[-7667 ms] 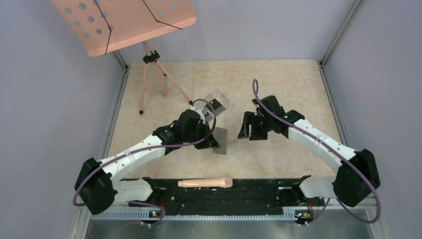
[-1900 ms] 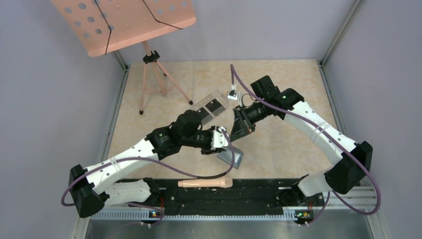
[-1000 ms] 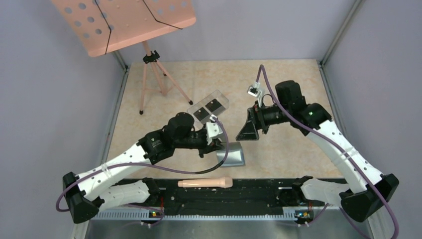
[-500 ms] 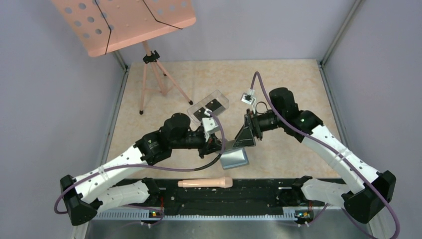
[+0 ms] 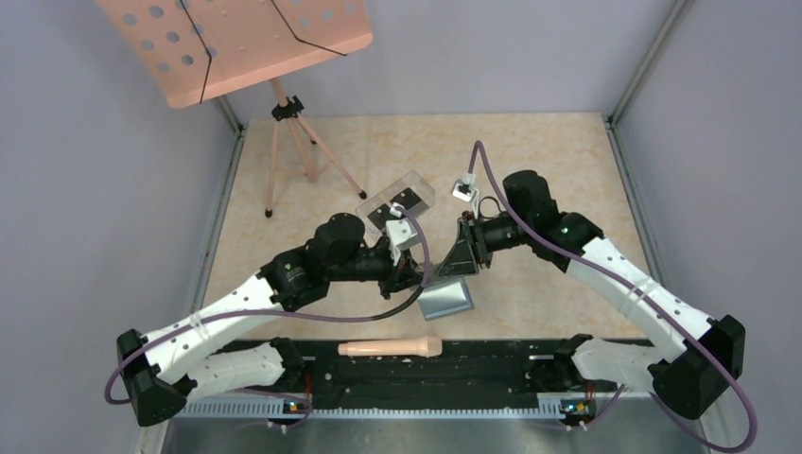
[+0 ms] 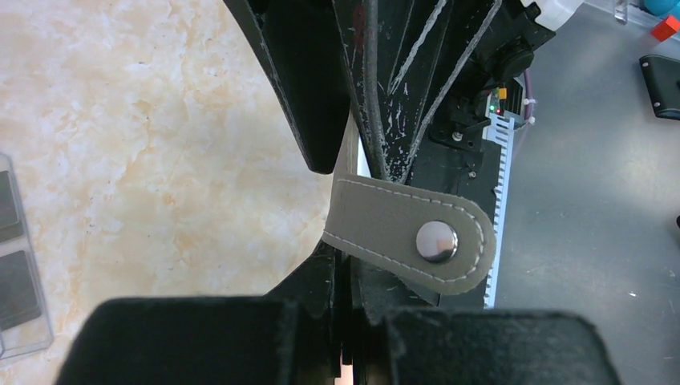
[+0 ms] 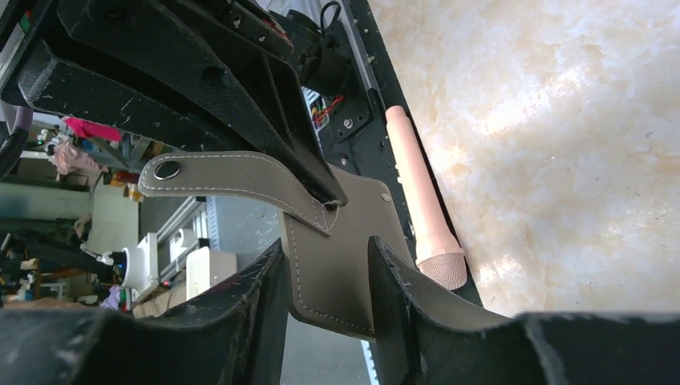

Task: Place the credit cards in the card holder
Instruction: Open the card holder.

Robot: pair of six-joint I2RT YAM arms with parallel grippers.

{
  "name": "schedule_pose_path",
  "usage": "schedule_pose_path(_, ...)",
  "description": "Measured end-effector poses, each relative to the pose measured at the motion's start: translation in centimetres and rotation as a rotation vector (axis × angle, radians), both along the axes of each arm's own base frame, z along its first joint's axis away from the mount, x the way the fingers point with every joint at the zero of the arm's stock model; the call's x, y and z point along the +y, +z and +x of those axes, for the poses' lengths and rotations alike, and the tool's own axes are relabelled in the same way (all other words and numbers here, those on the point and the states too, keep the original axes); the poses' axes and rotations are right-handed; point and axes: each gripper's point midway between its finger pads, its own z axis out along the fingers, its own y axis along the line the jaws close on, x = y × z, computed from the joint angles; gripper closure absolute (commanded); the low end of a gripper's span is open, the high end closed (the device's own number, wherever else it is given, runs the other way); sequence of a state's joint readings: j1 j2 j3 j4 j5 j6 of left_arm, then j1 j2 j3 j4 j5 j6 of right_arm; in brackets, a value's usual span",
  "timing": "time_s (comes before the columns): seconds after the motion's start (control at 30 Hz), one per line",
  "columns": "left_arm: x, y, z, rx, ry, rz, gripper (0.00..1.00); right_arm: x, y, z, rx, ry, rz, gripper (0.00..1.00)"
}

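Observation:
The card holder (image 5: 446, 299), a gray wallet, hangs well above the table, and my left gripper (image 5: 416, 274) is shut on its left edge. In the left wrist view the left gripper (image 6: 346, 277) pinches that thin edge, and the snap tab (image 6: 409, 237) sticks out to the right. My right gripper (image 5: 461, 260) is at the wallet's top edge. In the right wrist view the right gripper (image 7: 326, 245) stands apart, with the wallet's flap (image 7: 333, 281) showing between its fingers. Two black credit cards (image 5: 409, 199) lie in a clear box (image 5: 421, 186) behind the left wrist.
A peach microphone-shaped object (image 5: 391, 347) lies on the black rail at the near edge, just below the wallet. A pink music stand (image 5: 236, 38) on a tripod (image 5: 284, 142) stands at the back left. Gray walls enclose the table.
My right gripper has moved left and up to the wallet, and its jaws have narrowed. The left gripper has kept its hold and shifted the wallet slightly.

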State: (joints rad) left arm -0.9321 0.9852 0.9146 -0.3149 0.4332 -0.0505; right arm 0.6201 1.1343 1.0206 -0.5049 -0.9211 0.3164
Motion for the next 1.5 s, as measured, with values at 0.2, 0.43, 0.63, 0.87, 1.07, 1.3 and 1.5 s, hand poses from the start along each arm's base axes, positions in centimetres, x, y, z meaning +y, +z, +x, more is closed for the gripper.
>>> schedule_pose_path(0.2, 0.1, 0.0, 0.2, 0.006, 0.019, 0.002, 0.74, 0.2, 0.3, 0.2, -0.022, 0.004, 0.015, 1.0)
schedule_pose_path(0.43, 0.0, 1.7, 2.3, -0.004, 0.159, -0.065, 0.13, 0.3, -0.8, 1.6, -0.026, -0.071, -0.035, 1.0)
schedule_pose_path(0.63, 2.7, 2.8, 4.9, 0.021, 0.441, -0.187, 0.02, -0.3, -1.2, 3.7, -0.003, -0.178, -0.047, 1.0)
schedule_pose_path(0.87, 5.7, -0.5, 5.8, 0.225, 0.712, -0.219, 0.01, -1.3, -1.4, 5.4, 0.019, -0.265, -0.059, 1.0)
schedule_pose_path(1.07, 7.4, -5.7, 5.1, 0.428, 0.855, -0.155, 0.01, -2.1, -2.1, 6.3, 0.035, -0.318, -0.068, 1.0)
schedule_pose_path(1.3, 7.6, -10.5, 3.4, 0.609, 0.895, -0.073, 0.05, -3.3, -3.2, 6.7, 0.107, -0.37, -0.047, 1.0)
schedule_pose_path(1.5, 5.5, -13.5, 2.4, 0.705, 0.825, 0.067, 0.07, -3.2, -3.0, 6.6, 0.145, -0.371, -0.006, 1.0)
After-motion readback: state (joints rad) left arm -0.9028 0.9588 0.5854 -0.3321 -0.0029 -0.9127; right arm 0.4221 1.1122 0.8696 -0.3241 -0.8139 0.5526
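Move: The card holder hangs between the two hands, its middle about 4 cm back from the right hand point and 3 cm lower, neither left nor right of it; the shut left fingers grip it by the strap's root. From the left hand the holder's middle is 3 cm back, 5 cm right and 3 cm down. The clear tray lies about 24 cm ahead of the left hand and 6 cm left, the microphone 11 cm back and 7 cm left, both some 23 cm below. The card holder's edge, already between the half-open right fingers, is pinched as they shut; only then do the left fingers spread wide and let go. The left hand swings forward and left off the holder, then sinks about 13 cm, turning counter-clockwise and tipping downward. The right hand carries the holder some 6 cm forward and a little right and down, turning about 20 degrees clockwise. ##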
